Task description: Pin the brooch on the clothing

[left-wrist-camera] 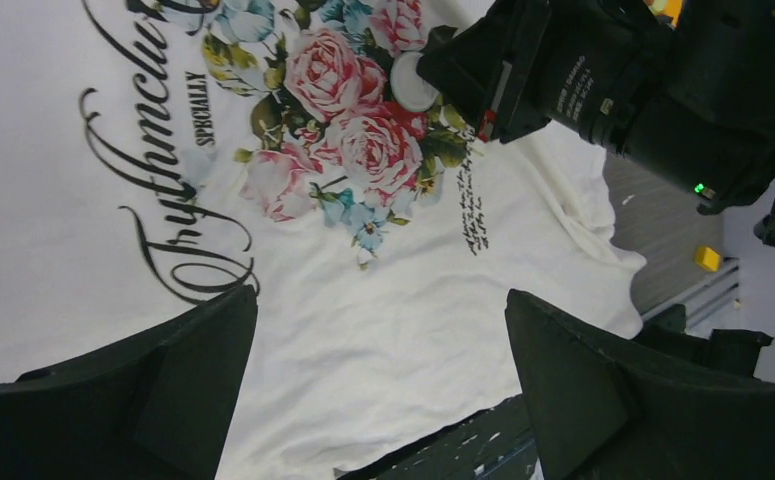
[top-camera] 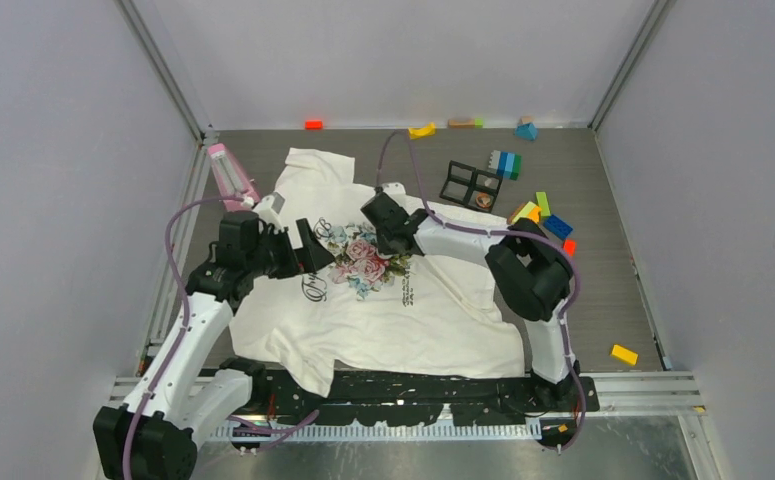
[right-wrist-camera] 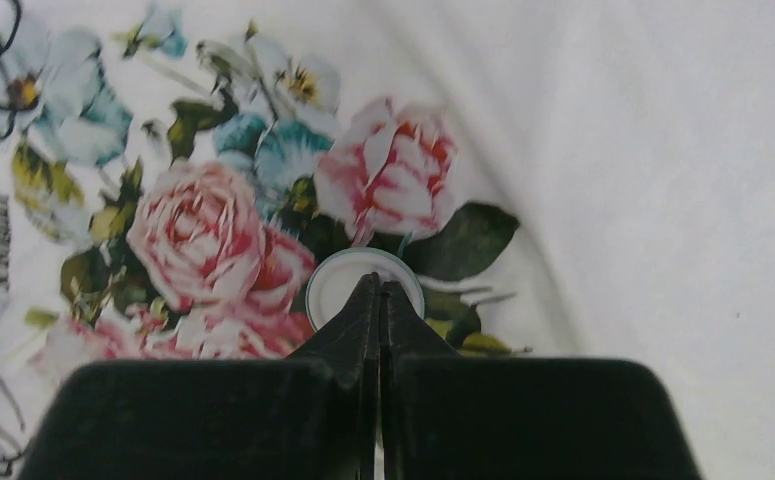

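The clothing (top-camera: 423, 315) is a white T-shirt with a rose print, spread flat on the table between the arms. A small round white brooch (right-wrist-camera: 346, 283) lies flat on the roses; in the left wrist view the brooch (left-wrist-camera: 413, 86) sits at the print's right edge. My right gripper (right-wrist-camera: 379, 284) is shut, with its joined fingertips down on the brooch's face and nothing seen between them. From above, the right gripper (top-camera: 388, 248) hides the brooch. My left gripper (top-camera: 313, 255) hovers over the cursive lettering, wide open and empty, with plain white shirt (left-wrist-camera: 383, 340) between its fingers (left-wrist-camera: 213, 340).
Coloured toy bricks (top-camera: 541, 208) and a black four-cell frame (top-camera: 471, 184) lie on the table to the right of the shirt. A pink bottle (top-camera: 229, 172) sits at the back left. A lone yellow brick (top-camera: 623, 354) rests near the right front rail.
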`<state>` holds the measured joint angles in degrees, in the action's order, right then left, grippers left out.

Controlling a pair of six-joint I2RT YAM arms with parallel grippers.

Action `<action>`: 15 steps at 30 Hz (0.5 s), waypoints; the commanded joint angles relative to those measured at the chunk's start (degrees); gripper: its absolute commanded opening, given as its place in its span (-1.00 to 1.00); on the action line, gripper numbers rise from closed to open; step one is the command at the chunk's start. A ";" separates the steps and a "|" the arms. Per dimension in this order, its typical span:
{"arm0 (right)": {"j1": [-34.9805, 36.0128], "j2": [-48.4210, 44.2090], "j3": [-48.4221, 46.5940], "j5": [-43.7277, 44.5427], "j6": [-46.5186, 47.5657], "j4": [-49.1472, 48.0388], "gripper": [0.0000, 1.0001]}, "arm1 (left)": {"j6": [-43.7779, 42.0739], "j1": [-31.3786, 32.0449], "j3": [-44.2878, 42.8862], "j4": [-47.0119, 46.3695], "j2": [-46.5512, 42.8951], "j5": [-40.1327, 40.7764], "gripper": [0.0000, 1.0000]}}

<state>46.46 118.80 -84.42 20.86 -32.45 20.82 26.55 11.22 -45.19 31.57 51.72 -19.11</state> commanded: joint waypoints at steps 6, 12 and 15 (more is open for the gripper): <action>2.99 -20.05 16.20 -11.50 6.21 -15.21 -0.99 | 11.68 -0.15 7.72 -15.01 0.83 -15.78 0.88; 4.54 -27.21 20.37 -18.38 8.50 -20.34 -0.99 | 12.43 0.05 8.47 -16.99 2.29 -20.73 0.53; 5.76 -28.82 20.57 -19.86 9.70 -23.54 -0.99 | 12.87 0.58 8.85 -18.14 3.00 -21.62 0.41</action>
<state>50.43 93.65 -64.16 5.52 -25.43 5.63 38.04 11.27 -36.91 18.48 54.00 -36.14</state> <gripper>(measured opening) 0.022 0.738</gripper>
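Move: The brooch, already pinched in the right fingers, hangs low over the shirt, about 11 cm ahead of the open left gripper, 13 cm to its right and 15 cm below; the left gripper is thus 11 cm back, 13 cm left and 15 cm above the right hand. From the right hand, the flower print's middle lies 2 cm back, 3 cm left and 3 cm below; the black tray is some 15 cm ahead and 18 cm right. Right hand carries its pinched brooch some 10 cm up, 8 back, towards the partly closing, rightward-moving left gripper. ##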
